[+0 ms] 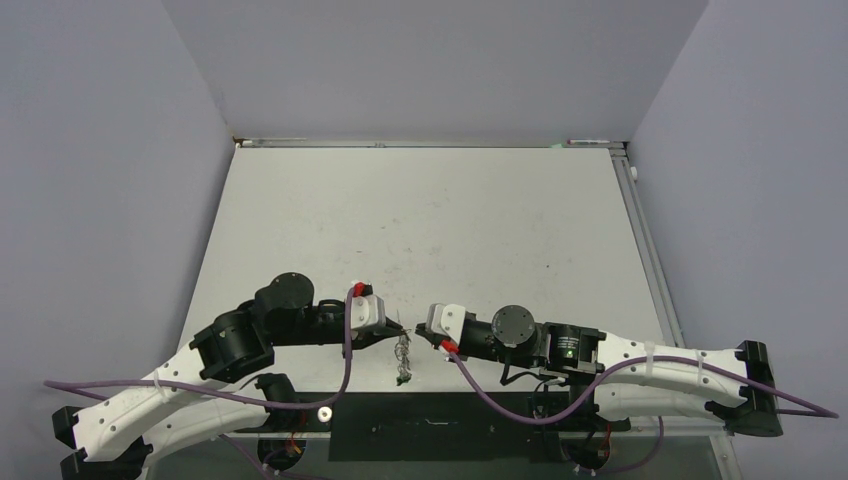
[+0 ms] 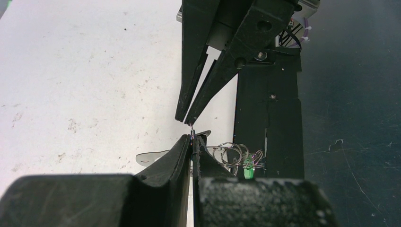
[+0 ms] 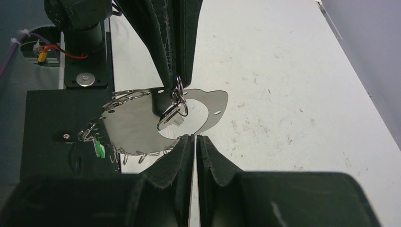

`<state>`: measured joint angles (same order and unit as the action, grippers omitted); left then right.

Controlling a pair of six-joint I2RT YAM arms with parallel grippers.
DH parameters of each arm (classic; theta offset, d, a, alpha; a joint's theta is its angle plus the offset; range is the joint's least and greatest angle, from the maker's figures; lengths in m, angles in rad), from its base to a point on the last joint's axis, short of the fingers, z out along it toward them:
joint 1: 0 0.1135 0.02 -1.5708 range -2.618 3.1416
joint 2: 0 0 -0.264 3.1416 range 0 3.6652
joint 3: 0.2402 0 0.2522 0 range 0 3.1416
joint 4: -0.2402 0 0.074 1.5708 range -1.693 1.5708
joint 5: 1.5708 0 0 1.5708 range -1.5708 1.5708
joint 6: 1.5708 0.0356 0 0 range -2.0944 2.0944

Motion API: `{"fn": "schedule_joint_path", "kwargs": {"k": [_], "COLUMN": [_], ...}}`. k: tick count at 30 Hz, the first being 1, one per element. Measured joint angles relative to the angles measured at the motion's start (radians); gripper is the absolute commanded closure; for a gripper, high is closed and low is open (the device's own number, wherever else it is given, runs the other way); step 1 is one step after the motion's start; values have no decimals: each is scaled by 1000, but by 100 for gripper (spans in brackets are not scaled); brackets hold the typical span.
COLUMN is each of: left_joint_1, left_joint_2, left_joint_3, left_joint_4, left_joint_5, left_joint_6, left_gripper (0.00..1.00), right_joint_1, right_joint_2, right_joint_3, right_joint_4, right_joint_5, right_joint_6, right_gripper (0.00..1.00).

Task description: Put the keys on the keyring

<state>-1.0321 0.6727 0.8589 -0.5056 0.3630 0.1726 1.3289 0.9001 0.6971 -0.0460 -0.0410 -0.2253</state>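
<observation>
The keyring (image 1: 403, 362) hangs between the two arms near the table's front edge. My left gripper (image 2: 193, 137) is shut on one small silver ring (image 3: 178, 87) of it. A plain silver key (image 3: 169, 117) dangles from that ring. Below spread the pale curved strap (image 3: 130, 124), a chain of rings (image 2: 231, 153) and the green piece (image 3: 99, 147). My right gripper (image 3: 195, 137) faces the left one tip to tip, jaws shut. Its tips sit just short of the keyring, empty. In the left wrist view its fingertips (image 2: 187, 118) come down from above.
A black base plate (image 1: 430, 426) lies along the near edge under the hanging rings. The white table (image 1: 430, 220) stretches away behind, with grey walls around it. Purple cables (image 1: 348, 345) loop off both wrists.
</observation>
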Motion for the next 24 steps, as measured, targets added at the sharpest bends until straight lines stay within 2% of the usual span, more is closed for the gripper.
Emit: {"fn": "schedule_joint_path", "kwargs": {"k": [2, 7, 15, 24], "left_joint_1": [0, 1, 1, 1], "left_joint_2": [1, 5, 16, 24], "left_joint_3": [0, 0, 0, 0], "left_joint_4": [0, 0, 0, 0], "left_joint_5": [0, 0, 8, 16], "left_joint_6": [0, 0, 0, 0], "left_gripper": [100, 100, 100, 100], "right_joint_1": [0, 0, 0, 0], "right_joint_2": [-1, -4, -38, -24], "right_joint_3": [0, 0, 1, 53], "right_joint_4": [0, -5, -19, -23], "right_joint_5": [0, 0, -38, -80], "right_joint_6": [5, 6, -3, -33], "right_gripper": [74, 62, 60, 65]}}
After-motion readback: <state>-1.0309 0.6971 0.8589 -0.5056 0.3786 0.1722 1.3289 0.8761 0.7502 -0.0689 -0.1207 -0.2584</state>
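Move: The small ring pinched in the left fingertips is about 3 cm to the right hand's left, 1 cm back and some 2 cm higher; from the left hand point it lies 1 cm to the right, level. The key hangs from it, about 2 cm below it. The middle of the metal plate is roughly 5 cm back, 3 cm left and 3 cm below the right hand; the green tag is about 10 cm back, 3 cm left and 4 cm below. Opening first from nearly shut to a little over a third, the right hand then rises about 3 cm and eases back a good 1 cm, coming up beside the small ring with a finger on either side of its line, while the wrist turns some 5 degrees counter-clockwise. The left hand stays almost still and keeps its pinch on the ring. ##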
